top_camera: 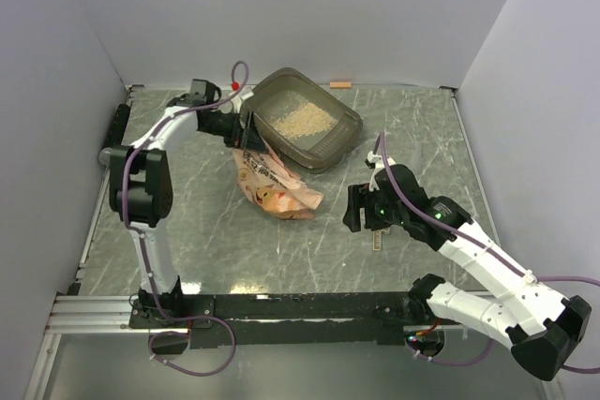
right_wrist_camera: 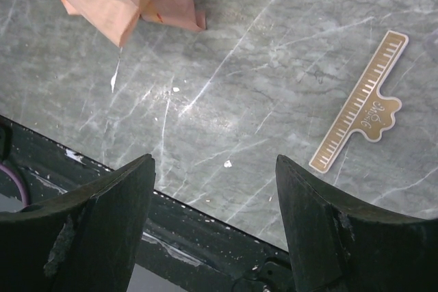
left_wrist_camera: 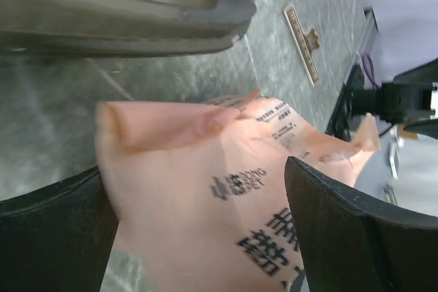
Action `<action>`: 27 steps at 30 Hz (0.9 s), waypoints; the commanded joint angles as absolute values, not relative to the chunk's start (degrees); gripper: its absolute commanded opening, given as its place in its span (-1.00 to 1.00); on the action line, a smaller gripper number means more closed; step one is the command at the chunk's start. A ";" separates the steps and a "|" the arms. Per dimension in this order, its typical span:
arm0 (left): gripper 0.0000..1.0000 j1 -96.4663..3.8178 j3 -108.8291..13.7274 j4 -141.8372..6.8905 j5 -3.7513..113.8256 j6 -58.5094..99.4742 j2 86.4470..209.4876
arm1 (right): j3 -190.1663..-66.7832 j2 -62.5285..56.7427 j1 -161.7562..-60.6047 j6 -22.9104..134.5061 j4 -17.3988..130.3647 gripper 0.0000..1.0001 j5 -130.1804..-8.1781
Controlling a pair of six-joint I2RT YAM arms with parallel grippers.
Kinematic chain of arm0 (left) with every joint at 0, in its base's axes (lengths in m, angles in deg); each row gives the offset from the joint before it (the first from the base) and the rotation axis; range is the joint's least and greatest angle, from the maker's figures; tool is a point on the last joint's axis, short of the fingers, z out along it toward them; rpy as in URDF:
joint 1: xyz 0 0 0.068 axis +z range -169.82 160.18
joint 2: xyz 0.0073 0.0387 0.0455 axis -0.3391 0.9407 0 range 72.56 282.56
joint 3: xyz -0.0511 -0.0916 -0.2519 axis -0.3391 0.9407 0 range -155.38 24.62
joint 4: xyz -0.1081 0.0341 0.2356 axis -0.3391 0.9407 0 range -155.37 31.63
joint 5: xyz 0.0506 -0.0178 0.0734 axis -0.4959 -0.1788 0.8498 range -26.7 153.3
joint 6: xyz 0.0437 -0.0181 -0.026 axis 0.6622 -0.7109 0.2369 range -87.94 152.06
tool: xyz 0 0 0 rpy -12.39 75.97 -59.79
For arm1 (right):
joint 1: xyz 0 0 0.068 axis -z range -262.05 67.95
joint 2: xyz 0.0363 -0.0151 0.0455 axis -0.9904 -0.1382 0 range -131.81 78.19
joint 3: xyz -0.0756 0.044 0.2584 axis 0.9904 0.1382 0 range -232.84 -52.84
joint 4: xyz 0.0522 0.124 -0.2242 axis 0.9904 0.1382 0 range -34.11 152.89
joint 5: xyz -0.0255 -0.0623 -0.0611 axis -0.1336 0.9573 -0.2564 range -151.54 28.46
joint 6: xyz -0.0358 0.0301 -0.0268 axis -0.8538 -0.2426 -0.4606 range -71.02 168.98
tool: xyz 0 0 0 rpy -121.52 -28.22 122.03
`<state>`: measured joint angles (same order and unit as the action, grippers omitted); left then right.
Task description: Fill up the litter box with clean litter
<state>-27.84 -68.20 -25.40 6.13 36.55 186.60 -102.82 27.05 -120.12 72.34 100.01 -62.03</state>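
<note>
The grey-brown litter box (top_camera: 345,136) stands at the back middle of the table, and pale tan clean litter (top_camera: 305,120) covers part of its floor. The salmon-pink bag (top_camera: 277,185) lies slumped on the table in front of the box, its upper end up against the box's near-left wall. My left gripper (top_camera: 246,131) is at that upper end. In the left wrist view its jaws stand wide, the gripper (left_wrist_camera: 195,167) open around the printed bag (left_wrist_camera: 205,196) just below the box wall (left_wrist_camera: 137,29). My right gripper (top_camera: 359,209) hangs open and empty (right_wrist_camera: 213,160) over bare table, right of the bag.
A flat tan ruler-like tag (top_camera: 378,243) lies on the table by the right gripper, also in view as the tag (right_wrist_camera: 361,102). A small orange piece (top_camera: 339,84) sits at the back wall. The black rail (top_camera: 300,306) runs along the near edge. White walls enclose three sides.
</note>
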 commanded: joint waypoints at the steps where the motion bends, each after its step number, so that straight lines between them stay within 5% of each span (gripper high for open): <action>1: 0.94 -30.98 -71.97 -21.34 2.30 41.73 190.42 | -102.41 28.79 -120.11 73.15 99.48 0.56 -62.42; 4: 0.87 -31.08 -72.33 -21.42 0.99 42.17 191.57 | -101.89 29.58 -120.11 73.24 99.74 0.56 -62.24; 7: 0.33 -30.99 -71.80 -22.03 -1.29 42.61 190.78 | -101.62 30.20 -120.02 73.33 99.92 0.57 -62.07; 8: -0.10 -30.90 -71.71 -22.13 -1.82 42.78 190.25 | -101.62 30.20 -120.11 73.33 99.92 0.56 -62.07; 10: -0.44 -30.64 -71.27 -23.35 -3.40 42.70 189.55 | -101.71 30.20 -120.02 73.33 99.92 0.56 -62.24; 12: -0.98 -30.37 -69.52 -24.76 -4.11 42.52 187.97 | -101.88 29.94 -120.02 73.50 100.18 0.56 -62.33; 16: -0.98 -29.23 -60.24 -36.24 -5.52 36.56 179.65 | -103.02 29.76 -120.02 72.63 99.31 0.56 -63.55; 20: -0.98 -28.09 -46.51 -70.42 -4.13 19.35 168.12 | -106.18 26.95 -120.11 69.99 98.16 0.54 -64.96; 27: -0.99 -27.73 -27.25 -107.85 5.89 -1.14 153.61 | -116.98 18.88 -120.11 65.51 95.97 0.54 -67.07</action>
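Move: The litter bag's far, open end already stands between the left hand's spread fingers, its edge about 2 cm to the right, 1 cm back and 2 cm lower. The bag's middle lies roughly 9 cm back, 6 cm right and 6 cm below; the litter box is centred some 12 cm right, 4 cm ahead and 12 cm below. From the right hand, the bag's middle is about 7 cm ahead, 17 cm left and 11 cm below. The bag's far edge is pinched by the left hand, which first eases about 2 cm right and down onto it, then closes fully. Keeping that pinch, it pulls the edge up about 10 cm and back some 4 cm, the wrist rolling and its fingers lifting towards level. Late on, the empty, open right hand rises about 3 cm, also edging left and slightly forward. ##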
